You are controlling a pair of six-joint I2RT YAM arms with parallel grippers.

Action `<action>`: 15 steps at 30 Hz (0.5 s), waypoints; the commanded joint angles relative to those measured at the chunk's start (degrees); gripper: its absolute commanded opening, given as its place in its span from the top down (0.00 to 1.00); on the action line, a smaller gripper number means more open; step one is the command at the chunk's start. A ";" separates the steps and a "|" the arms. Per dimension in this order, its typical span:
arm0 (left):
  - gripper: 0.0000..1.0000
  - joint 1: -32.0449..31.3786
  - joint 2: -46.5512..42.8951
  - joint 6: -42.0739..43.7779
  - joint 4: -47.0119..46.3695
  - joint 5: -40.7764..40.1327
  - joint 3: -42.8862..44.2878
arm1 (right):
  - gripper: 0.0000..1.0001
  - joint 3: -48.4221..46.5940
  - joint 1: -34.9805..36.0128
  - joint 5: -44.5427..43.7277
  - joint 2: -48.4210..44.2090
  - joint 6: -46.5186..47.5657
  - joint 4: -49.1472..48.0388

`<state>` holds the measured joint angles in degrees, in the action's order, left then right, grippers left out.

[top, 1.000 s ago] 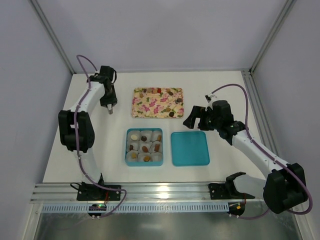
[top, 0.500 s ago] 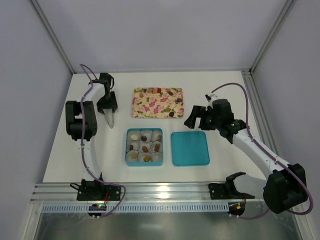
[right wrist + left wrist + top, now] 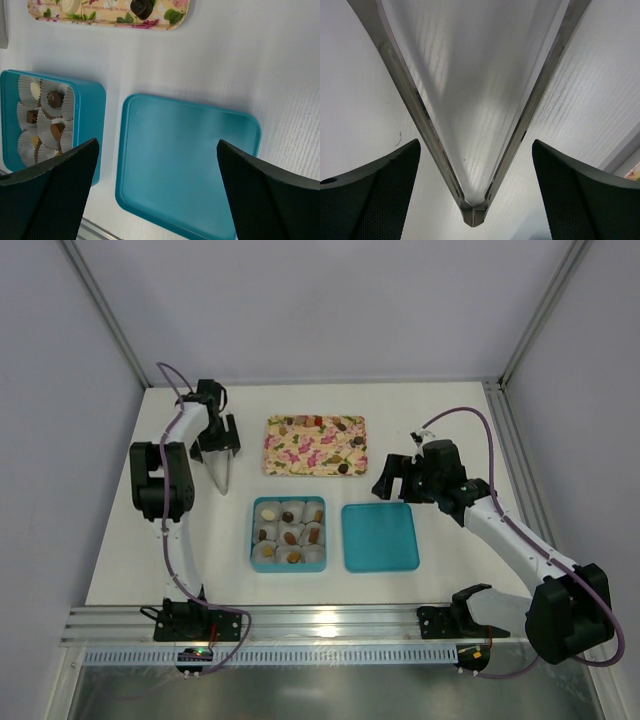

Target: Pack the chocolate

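Several chocolates (image 3: pixel 343 468) lie on the pink floral tray (image 3: pixel 315 444), and more sit in paper cups in the teal box (image 3: pixel 288 533). My left gripper (image 3: pixel 218 443) is open at the far left of the table. It straddles metal tongs (image 3: pixel 223 475) that lie on the table. In the left wrist view the V-shaped tongs (image 3: pixel 473 216) run between the fingers (image 3: pixel 375 200) without touching them. My right gripper (image 3: pixel 395 478) is open and empty above the far edge of the teal lid (image 3: pixel 380 536). The right wrist view shows the lid (image 3: pixel 185 160), the box (image 3: pixel 85 105) and a dark chocolate (image 3: pixel 141 7) on the tray.
The lid lies flat just right of the box, its inside facing up. White enclosure walls and metal posts stand at the back and sides. An aluminium rail (image 3: pixel 320 620) runs along the near edge by the arm bases.
My left gripper has opened and let go of the tongs, which now lie on the table. The left gripper has come down toward the table. The right gripper has shifted slightly.
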<state>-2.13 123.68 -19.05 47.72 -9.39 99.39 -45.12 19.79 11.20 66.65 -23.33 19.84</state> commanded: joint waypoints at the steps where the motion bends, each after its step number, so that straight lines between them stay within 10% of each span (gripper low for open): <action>1: 0.10 0.29 -3.87 0.15 1.14 0.25 3.52 | 0.00 -0.76 0.16 -3.11 0.32 1.10 1.17; 15: 0.11 -1.47 -22.06 -4.94 3.08 8.59 0.63 | 0.03 3.72 -3.17 -6.90 4.10 -2.33 3.72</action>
<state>-2.39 109.19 -21.47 51.03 -5.21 101.08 -43.03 17.63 5.72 69.80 -23.83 22.83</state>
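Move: The teal lid's middle lies about 6 cm back and 1 cm left of my right hand, some 12 cm below; from there the blue box is 23 cm left and 6 cm back, the flowered tray 18 cm ahead and 17 cm left. My left hand is astride the laid-down tongs, their middle right under it by 2 cm; the lid is roughly 42 cm to its right and 23 cm back, the box 20 cm right and 23 cm back. I lift my left hand, already open, clear of the tongs, about 11 cm nearly straight up and speeding up, swinging its fingertips forward near the top. Meanwhile I bring my open right hand down about 4 cm and 3 cm to the right towards the far right part of the teal lid, steepening its fingers by some 10 degrees; it touches nothing yet. ##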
